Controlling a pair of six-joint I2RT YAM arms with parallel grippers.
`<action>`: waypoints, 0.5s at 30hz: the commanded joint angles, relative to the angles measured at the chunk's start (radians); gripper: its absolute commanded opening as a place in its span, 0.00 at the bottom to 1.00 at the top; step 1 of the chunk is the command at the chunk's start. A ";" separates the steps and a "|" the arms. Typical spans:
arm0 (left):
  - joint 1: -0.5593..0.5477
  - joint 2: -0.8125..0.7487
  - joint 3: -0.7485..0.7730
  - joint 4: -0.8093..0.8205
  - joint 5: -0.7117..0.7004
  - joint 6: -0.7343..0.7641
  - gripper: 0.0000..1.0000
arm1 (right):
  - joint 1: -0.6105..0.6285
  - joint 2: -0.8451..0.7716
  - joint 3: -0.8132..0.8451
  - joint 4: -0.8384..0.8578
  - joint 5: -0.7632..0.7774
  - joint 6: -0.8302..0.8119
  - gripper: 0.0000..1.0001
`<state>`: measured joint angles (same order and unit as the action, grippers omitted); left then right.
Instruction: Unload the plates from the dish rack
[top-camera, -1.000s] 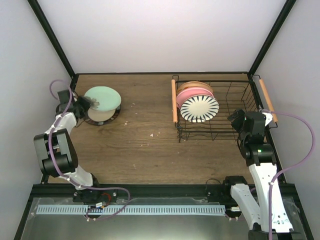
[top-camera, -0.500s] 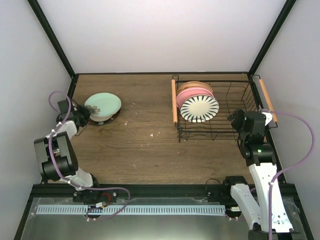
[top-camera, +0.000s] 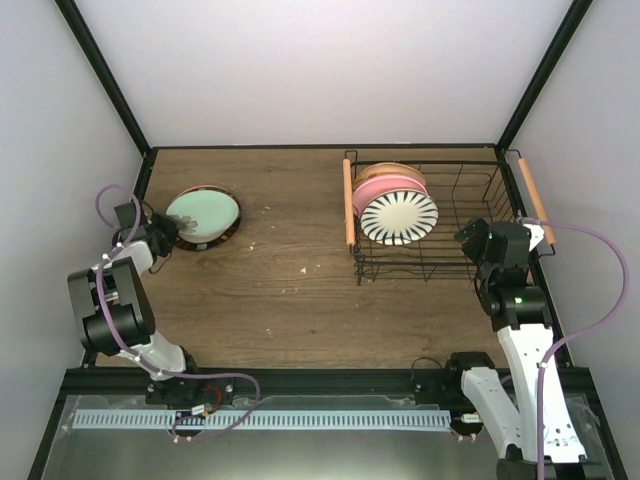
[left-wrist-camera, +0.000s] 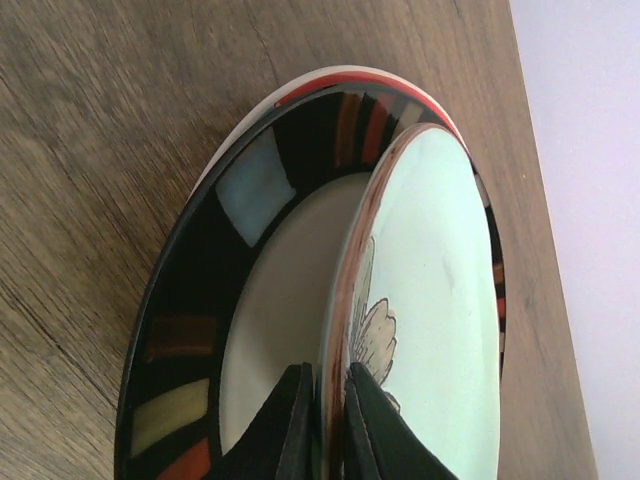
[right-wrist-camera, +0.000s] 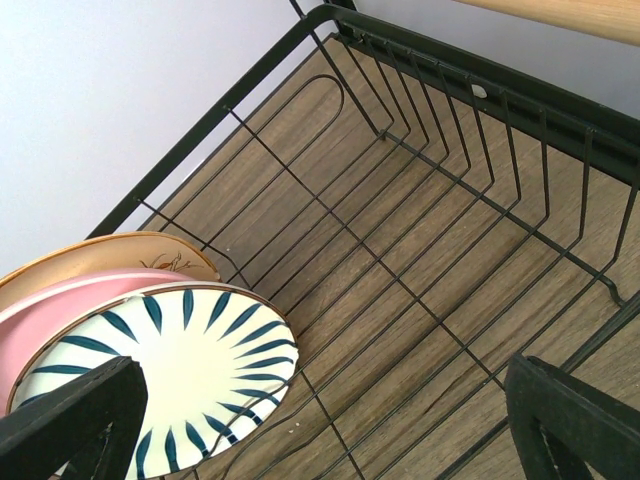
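At the table's far left my left gripper (top-camera: 172, 228) (left-wrist-camera: 328, 375) is shut on the near rim of the mint green plate (top-camera: 203, 215) (left-wrist-camera: 440, 300). That plate lies slightly tilted on a dark-rimmed plate (top-camera: 229, 231) (left-wrist-camera: 190, 300) with coloured patches and a red underside. In the dish rack (top-camera: 470, 172) (right-wrist-camera: 450, 300) three plates stand on edge at its left end: white with dark stripes (top-camera: 398, 216) (right-wrist-camera: 190, 360), pink (top-camera: 384, 186) (right-wrist-camera: 40, 330) and tan (top-camera: 390, 169) (right-wrist-camera: 110, 255). My right gripper (top-camera: 478, 240) (right-wrist-camera: 320, 430) hangs open over the rack's right half, holding nothing.
The rack has wooden rod handles on its left (top-camera: 348, 205) and right (top-camera: 535, 200) sides. Black frame posts and pale walls close in the table at the back and sides. Bare wood (top-camera: 290, 260) lies between the stacked plates and the rack.
The left gripper has lowered the mint green plate from a raised tilt down onto the dark-rimmed plate and drawn slightly back left. The right arm and rack plates have not moved.
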<state>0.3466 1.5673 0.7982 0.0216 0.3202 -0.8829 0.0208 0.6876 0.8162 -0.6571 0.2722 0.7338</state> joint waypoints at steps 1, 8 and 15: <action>0.003 0.015 0.054 0.079 0.016 -0.008 0.13 | -0.005 -0.015 0.027 0.001 0.014 0.001 1.00; 0.003 0.029 0.056 0.066 0.013 -0.004 0.35 | -0.004 -0.018 0.024 -0.004 0.015 0.011 1.00; 0.002 0.039 0.057 0.038 0.013 0.013 0.74 | -0.004 -0.017 0.017 -0.005 0.007 0.023 1.00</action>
<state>0.3473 1.6016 0.8268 0.0330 0.3218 -0.8825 0.0208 0.6777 0.8162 -0.6579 0.2726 0.7422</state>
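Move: The left hand already pinches the near-left rim of the mint plate, whose middle lies about 5 cm ahead, 7 cm to the right and 2 cm lower. Right under it is the dark-rimmed plate it is being set on, also about 5 cm ahead and 7 cm right, some 5 cm below the hand. From the idle right hand, that dark-rimmed plate lies roughly 68 cm left, 17 cm ahead and 22 cm below. The left fingers let go of the mint plate's near-left rim over the dark-rimmed plate, going from nearly shut to about two-thirds open. As they spread, the hand eases only about 1 cm forward, staying at the same height and attitude, so the open fingers still straddle the rim. ##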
